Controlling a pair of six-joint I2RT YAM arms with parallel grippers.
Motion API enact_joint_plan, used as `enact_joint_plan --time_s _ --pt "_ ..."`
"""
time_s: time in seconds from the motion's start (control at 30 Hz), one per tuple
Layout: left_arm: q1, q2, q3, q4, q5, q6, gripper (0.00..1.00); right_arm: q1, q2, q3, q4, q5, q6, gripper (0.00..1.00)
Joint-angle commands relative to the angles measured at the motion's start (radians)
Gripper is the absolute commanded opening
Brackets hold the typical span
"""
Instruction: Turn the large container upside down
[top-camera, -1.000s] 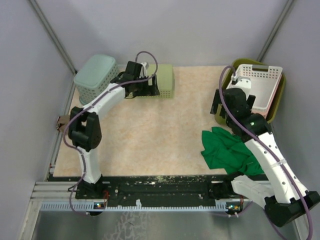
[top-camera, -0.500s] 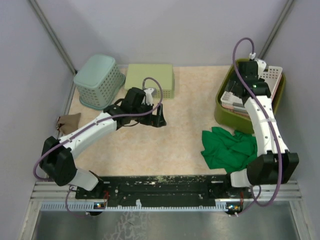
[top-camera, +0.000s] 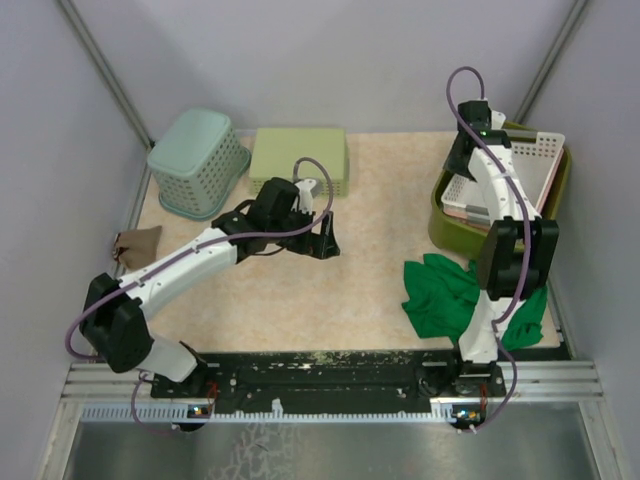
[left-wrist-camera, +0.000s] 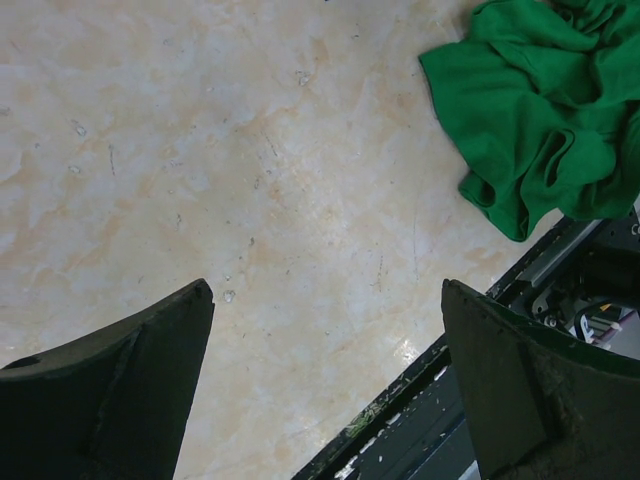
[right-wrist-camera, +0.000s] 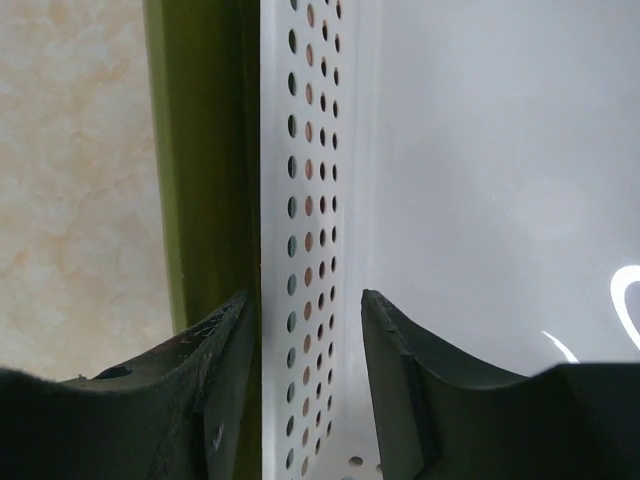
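Observation:
The large container (top-camera: 440, 216), a dark olive-green tub, stands open side up at the table's far right, with a white perforated basket (top-camera: 525, 160) tilted inside it. My right gripper (top-camera: 465, 162) points down at the tub's left rim. In the right wrist view its jaws (right-wrist-camera: 304, 296) are partly open and straddle the white basket's wall (right-wrist-camera: 310, 150). The left finger lies along the olive rim (right-wrist-camera: 200, 150), and a gap shows before the right finger. My left gripper (top-camera: 325, 240) hangs wide open over bare table (left-wrist-camera: 327, 286), holding nothing.
A crumpled green cloth (top-camera: 450, 295) (left-wrist-camera: 545, 110) lies in front of the tub. An upturned teal basket (top-camera: 195, 160) and a pale yellow-green basket (top-camera: 298, 158) sit at the back left. A small brown object (top-camera: 135, 240) lies at the left edge.
My right arm has reached from the tub's front over to its left rim, and its jaws have narrowed around the white basket's wall. My left arm has drawn back from the yellow-green basket toward the table's middle.

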Motion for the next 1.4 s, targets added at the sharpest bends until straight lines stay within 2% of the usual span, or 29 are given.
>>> enact_joint_plan --time_s 0.0,0.1,0.2,0.3,0.6,0.73,0.87,1.0,1.13,1.23,1.37 --pt "-0.004 -0.047 0.004 -0.028 -0.037 0.025 1.00 -0.022 0.019 0.077 0.022 0.009 0.006 0.47" --pt "-0.004 -0.075 -0.041 -0.014 -0.042 0.012 1.00 -0.036 0.051 0.076 0.035 -0.005 0.007 0.45" --pt "-0.004 -0.093 -0.070 -0.009 -0.044 -0.002 1.00 -0.045 0.064 0.078 0.023 0.004 0.007 0.28" --pt "-0.004 -0.103 -0.083 -0.008 -0.042 -0.006 1.00 -0.045 0.014 0.052 0.036 0.024 0.000 0.00" --pt "-0.003 -0.084 -0.040 -0.030 -0.065 0.014 1.00 -0.044 -0.258 0.079 0.013 0.039 -0.050 0.00" --pt "0.036 -0.086 -0.084 0.014 -0.060 -0.006 1.00 -0.043 -0.363 0.114 0.018 -0.080 -0.067 0.00" --pt "0.140 -0.110 -0.091 -0.011 -0.007 -0.016 1.00 -0.037 -0.419 0.174 -0.008 -0.222 -0.054 0.00" --pt "0.231 -0.164 -0.097 -0.013 -0.013 -0.004 1.00 -0.010 -0.451 0.216 -0.036 -0.240 -0.070 0.00" --pt "0.272 -0.189 -0.080 -0.034 -0.046 0.018 1.00 -0.001 -0.455 0.232 -0.051 -0.218 -0.083 0.00" --pt "0.285 -0.197 -0.055 -0.062 -0.067 0.021 1.00 0.011 -0.476 0.236 -0.034 -0.268 -0.088 0.00" --pt "0.327 -0.220 -0.070 -0.039 -0.010 -0.020 1.00 0.091 -0.475 0.316 -0.055 -0.292 -0.112 0.00"
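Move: Beneath and to the right of the right hand lies the white basket, its middle about 10 cm right, 2 cm back and 5 cm lower; its left rim already runs between the half-open fingers. The pink basket nests under it, roughly 10 cm right, 3 back, 9 below, and the olive bin around both has its middle 10 right, 3 back, 12 below. From the left hand, the white basket is some 41 cm right, 15 ahead and slightly lower. Sinking about 2 cm, the right hand shuts its fingers on the left rim of the white basket, then pulls it steeply up by some 25 cm, drawing back towards the base and a little left as the wrist tips its fingers upward about 30 degrees. Later the open, empty left hand swings left, clear of the basket, and somewhat forward, turning counter-clockwise. ##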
